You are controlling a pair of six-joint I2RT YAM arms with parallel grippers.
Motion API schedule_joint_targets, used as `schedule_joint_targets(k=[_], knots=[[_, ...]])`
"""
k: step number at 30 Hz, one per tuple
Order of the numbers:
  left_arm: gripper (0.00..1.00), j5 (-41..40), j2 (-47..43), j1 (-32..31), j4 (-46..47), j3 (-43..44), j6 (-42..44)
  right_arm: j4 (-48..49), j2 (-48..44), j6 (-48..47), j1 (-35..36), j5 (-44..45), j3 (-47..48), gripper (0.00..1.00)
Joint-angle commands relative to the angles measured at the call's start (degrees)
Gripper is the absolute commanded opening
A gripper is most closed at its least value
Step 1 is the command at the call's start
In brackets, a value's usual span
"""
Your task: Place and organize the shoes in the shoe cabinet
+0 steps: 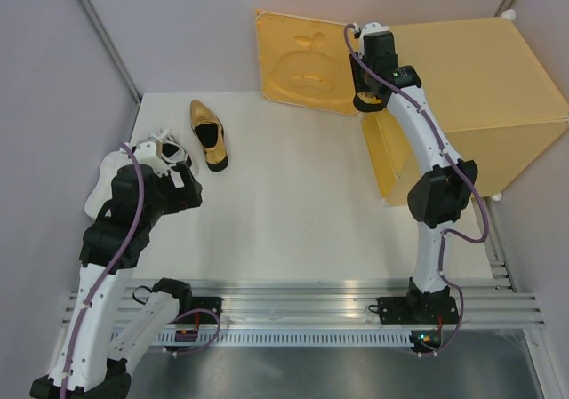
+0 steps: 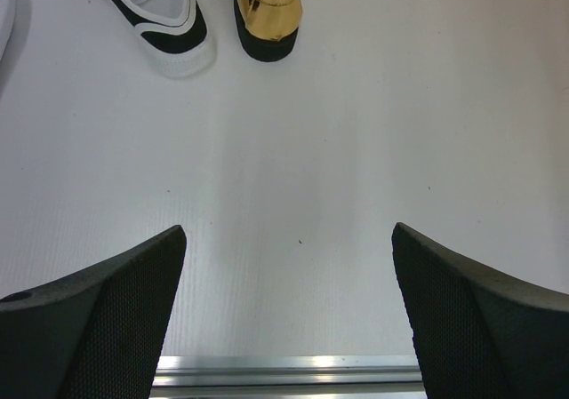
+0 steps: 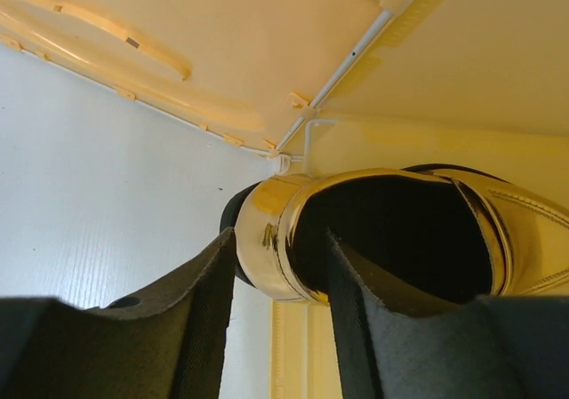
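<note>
A gold shoe (image 3: 265,205) lies at the front threshold of the yellow shoe cabinet (image 1: 471,97), heel poking out over the white table. My right gripper (image 3: 282,236) is open and straddles the heel wall, one finger outside and one inside the black opening. Beside the left arm on the table lie another gold shoe (image 1: 206,135) and a white laced shoe (image 1: 164,148). These show in the left wrist view as a gold shoe (image 2: 265,12) and a white shoe (image 2: 164,21). My left gripper (image 2: 289,239) hangs open over bare table, empty.
The cabinet door (image 1: 302,61) stands swung open to the left of the cabinet mouth. A further white shoe (image 1: 100,190) lies partly under the left arm. An aluminium rail (image 1: 311,297) runs along the near table edge. Grey walls close in on both sides.
</note>
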Motion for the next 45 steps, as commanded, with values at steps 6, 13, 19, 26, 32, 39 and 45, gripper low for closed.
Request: schedule_joint_targets(k=[6, 13, 19, 26, 32, 39, 45], knots=[[1.0, 1.46, 0.47, 0.16, 1.67, 2.21, -0.26, 0.68, -7.35, -1.13, 1.73, 2.68, -2.19, 0.65], [1.0, 1.64, 0.47, 0.16, 1.76, 2.12, -0.35, 3.66, -11.48, -2.45, 6.65, 5.05, -5.62, 0.79], [1.0, 1.55, 0.03, 0.16, 1.76, 2.03, -0.09, 11.03, -14.48, -0.88, 12.63, 6.81, -13.43, 0.84], [1.0, 1.81, -0.84, 0.16, 1.49, 1.86, -0.17, 18.6, -10.88, 3.69, 15.01, 9.09, -19.77, 0.85], [1.0, 1.55, -1.28, 0.16, 0.79, 1.77, -0.17, 22.47, -4.91, 3.35, 15.1, 13.04, -18.98, 0.85], [1.0, 1.2, -1.9, 0.16, 0.26, 1.51, -0.44, 25.63, -1.12, 4.23, 14.14, 19.46, -18.28, 0.86], [1.0, 1.11, -1.99, 0.16, 0.35, 1.07, -0.7, 25.47, 0.46, 6.34, 12.03, 22.28, -17.93, 0.86]])
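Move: The gold shoe lies in the cabinet's opening, toe to the right; the right hand's half-open fingers straddle its heel, so its middle is about 8 cm to this hand's right, level fore and aft, and some 4 cm below. The opened door stands roughly 12 cm left and 6 cm ahead; the middle of the opening is about 8 cm back and 3 cm right. From the left hand this shoe is some 30 cm ahead and 42 cm right. The right fingers come free of the gold shoe's heel, spreading from half open to nearly full as the hand backs off about 7 cm, rising and swinging left out of the opening. The hand then loops forward and sinks about 11 cm on the door side, finally easing 3 cm right towards the heel while turning some 15 degrees clockwise. It ends close beside the heel; contact there can't be seen. ##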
